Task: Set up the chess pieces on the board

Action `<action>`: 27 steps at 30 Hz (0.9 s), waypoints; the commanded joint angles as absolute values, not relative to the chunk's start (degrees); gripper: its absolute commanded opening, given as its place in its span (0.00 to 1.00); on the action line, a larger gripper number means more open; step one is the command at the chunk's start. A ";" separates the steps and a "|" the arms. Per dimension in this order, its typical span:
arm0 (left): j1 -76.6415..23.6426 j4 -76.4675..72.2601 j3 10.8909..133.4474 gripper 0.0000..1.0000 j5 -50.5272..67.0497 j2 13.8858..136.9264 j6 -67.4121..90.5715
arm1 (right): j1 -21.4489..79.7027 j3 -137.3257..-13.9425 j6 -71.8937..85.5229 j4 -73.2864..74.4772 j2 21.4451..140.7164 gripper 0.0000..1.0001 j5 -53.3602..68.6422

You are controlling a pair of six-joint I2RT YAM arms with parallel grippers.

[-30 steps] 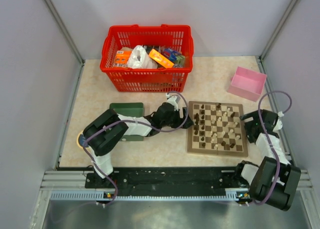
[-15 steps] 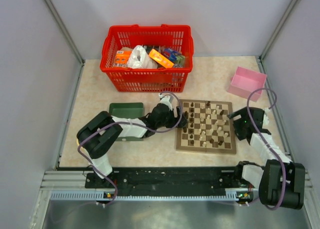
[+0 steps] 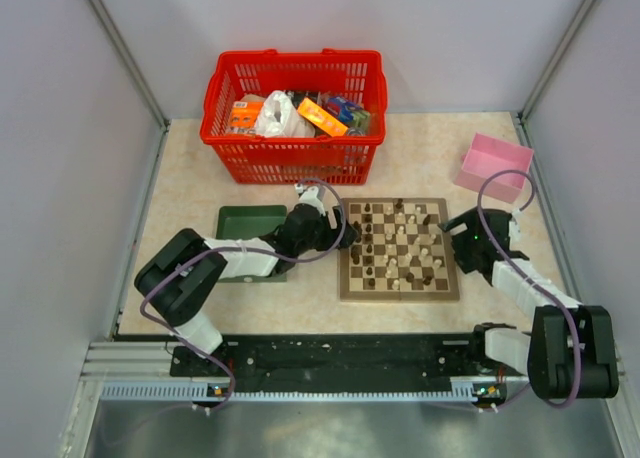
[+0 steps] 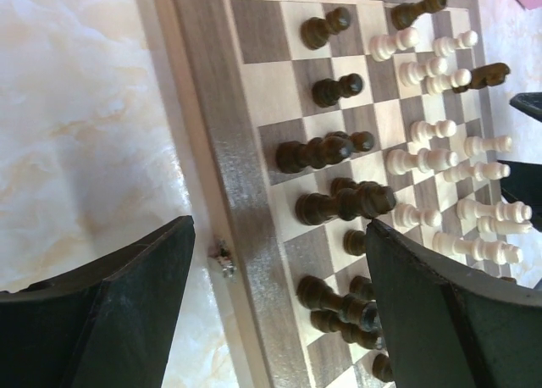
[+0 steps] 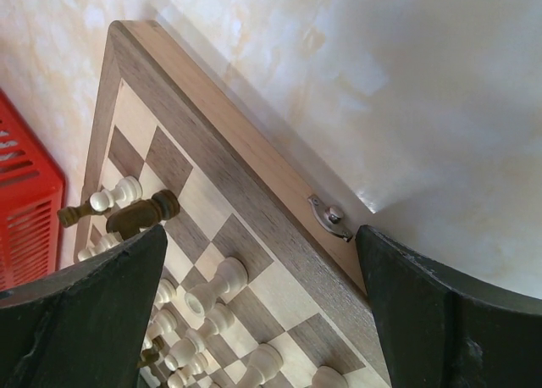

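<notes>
The board (image 3: 400, 294) lies on the table between my two grippers, with dark and pale chess pieces (image 3: 400, 246) mixed over its squares. In the left wrist view, dark pieces (image 4: 343, 202) crowd the near columns, and pale pieces (image 4: 423, 159) stand further in. My left gripper (image 3: 345, 233) (image 4: 281, 235) is open and straddles the board's left rim (image 4: 203, 83). My right gripper (image 3: 452, 240) (image 5: 261, 235) is open too and straddles the right rim (image 5: 220, 163), with pale pieces (image 5: 216, 285) just inside it. Neither gripper holds a piece.
A red basket (image 3: 293, 118) full of packets stands at the back. A green tray (image 3: 252, 223) sits under the left arm's forearm. A pink box (image 3: 495, 166) is at the back right. Small metal latches (image 5: 329, 216) (image 4: 223, 257) stick out from the board's side edges.
The board has slid left across the table, and both grippers moved left with it, keeping their places at its two side rims. Both stayed open.
</notes>
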State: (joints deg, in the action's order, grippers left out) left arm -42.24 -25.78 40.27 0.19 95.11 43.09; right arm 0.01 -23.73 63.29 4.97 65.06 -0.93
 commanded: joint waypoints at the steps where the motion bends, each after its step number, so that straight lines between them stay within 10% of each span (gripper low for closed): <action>1: -42.19 -28.74 39.55 0.86 0.97 91.06 41.57 | 3.34 -22.85 65.83 9.93 68.38 0.94 0.79; 27: -41.92 -10.39 41.83 0.91 -12.64 71.11 31.91 | 4.39 -40.24 42.39 23.29 59.95 0.94 -15.21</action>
State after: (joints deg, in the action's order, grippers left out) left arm -42.13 -15.29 37.85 -5.76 76.12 36.47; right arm 3.75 -32.08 54.63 19.64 63.66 -11.38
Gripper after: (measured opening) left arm 0.897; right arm 0.945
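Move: The chess board lies between the hands, each over one side rim. Its middle is about 13 cm right of the left hand, 3 cm back and 3 cm lower, and about 13 cm left of the right hand, level with it and 2 cm lower. From the left hand the dark pieces stand some 4 cm right and 3 cm back, the green box 23 cm left and 4 cm back. From the right hand the pink box is 16 cm ahead, 11 cm right. Leftward by just over 1 cm, the right hand finishes pushing the board with its outer finger against the side face by the latch, pauses, then draws off right about 3 cm and a little back, rolling some 15 degrees and lifting 2 cm late on. The left hand climbs off the left rim, pauses, then goes left about 4 cm and on up, 7 cm in all, both grippers staying open. ##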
